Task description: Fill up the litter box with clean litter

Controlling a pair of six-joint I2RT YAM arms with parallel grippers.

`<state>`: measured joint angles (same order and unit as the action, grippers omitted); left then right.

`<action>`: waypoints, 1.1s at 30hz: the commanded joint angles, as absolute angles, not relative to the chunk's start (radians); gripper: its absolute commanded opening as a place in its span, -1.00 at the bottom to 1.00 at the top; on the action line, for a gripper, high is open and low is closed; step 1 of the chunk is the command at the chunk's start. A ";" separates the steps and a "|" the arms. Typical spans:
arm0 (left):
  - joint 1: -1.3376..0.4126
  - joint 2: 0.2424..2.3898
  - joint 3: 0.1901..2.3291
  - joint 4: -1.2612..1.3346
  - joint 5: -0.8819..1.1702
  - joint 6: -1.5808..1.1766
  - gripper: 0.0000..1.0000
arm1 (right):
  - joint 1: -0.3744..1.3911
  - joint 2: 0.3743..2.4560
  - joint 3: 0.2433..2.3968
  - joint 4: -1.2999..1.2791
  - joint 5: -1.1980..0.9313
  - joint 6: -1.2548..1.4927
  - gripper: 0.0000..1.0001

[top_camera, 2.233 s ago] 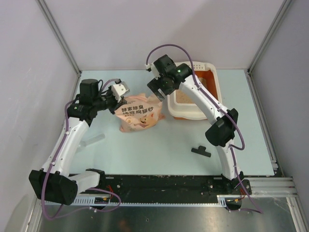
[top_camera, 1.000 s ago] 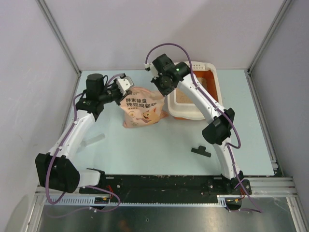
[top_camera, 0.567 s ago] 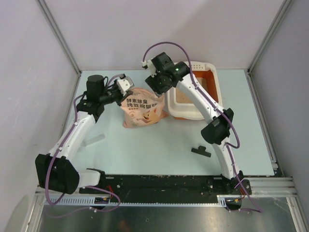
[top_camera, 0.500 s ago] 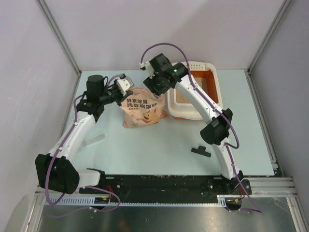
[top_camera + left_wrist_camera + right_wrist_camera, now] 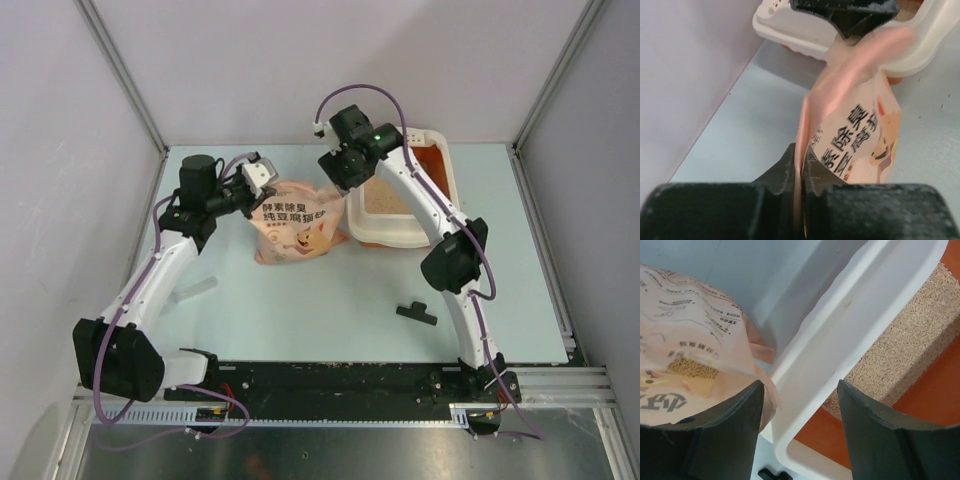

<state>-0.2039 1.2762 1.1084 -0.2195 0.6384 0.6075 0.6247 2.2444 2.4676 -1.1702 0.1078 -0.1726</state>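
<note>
The litter box (image 5: 385, 237), cream rim and orange inside, stands at the back right with tan clean litter (image 5: 905, 345) spread on its floor. The pink bag (image 5: 295, 222) of litter stands just left of it, and granules (image 5: 692, 368) show through its film. My left gripper (image 5: 262, 183) is shut on the bag's upper left edge (image 5: 801, 165). My right gripper (image 5: 800, 385) hangs open over the box's white rim (image 5: 840, 325), holding nothing. The bag's loose corner lies against its left finger (image 5: 735, 430).
A small black clip (image 5: 417, 313) lies on the pale blue table in front of the box. Grey walls close in the left, back and right. The box's rim (image 5: 790, 30) sits right behind the bag in the left wrist view.
My right gripper has closed partway and stayed over the box's rim. The left gripper keeps its hold and has moved right.
</note>
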 commanded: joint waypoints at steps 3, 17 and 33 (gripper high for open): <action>-0.232 1.246 1.172 -0.083 0.695 0.537 0.05 | 0.655 2.229 2.566 -1.134 -0.091 -0.193 0.37; -0.175 0.901 1.094 -0.501 0.310 0.596 0.99 | 0.404 2.082 2.493 -0.945 -0.501 -0.045 0.75; 0.152 1.112 0.917 -0.897 0.228 1.051 0.94 | 0.270 2.054 2.458 -0.825 -0.830 -0.040 0.99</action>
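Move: The clear scoop lies on the table some 23 cm to the left hand's left, 16 cm back and 24 cm below. That hand still pinches the litter bag's upper corner, with the bag's middle about 6 cm to its right, 4 cm back and 14 cm down. From the right hand, that middle is roughly 10 cm left, 8 cm back and 12 cm lower; the litter box's middle is 12 cm right, level fore-and-aft, 14 cm below. Opening wide, the left hand lets go of the bag corner, rises about 11 cm while starting back, then swings left and back and sinks steeply towards the clear scoop, its fingers tipping down and turning counter-clockwise. The right hand sways some 5 cm left at the bag's rim, then climbs away to the right, about 13 cm up in all, rolling its left side up some 45 degrees as its part-open fingers spread fully. ##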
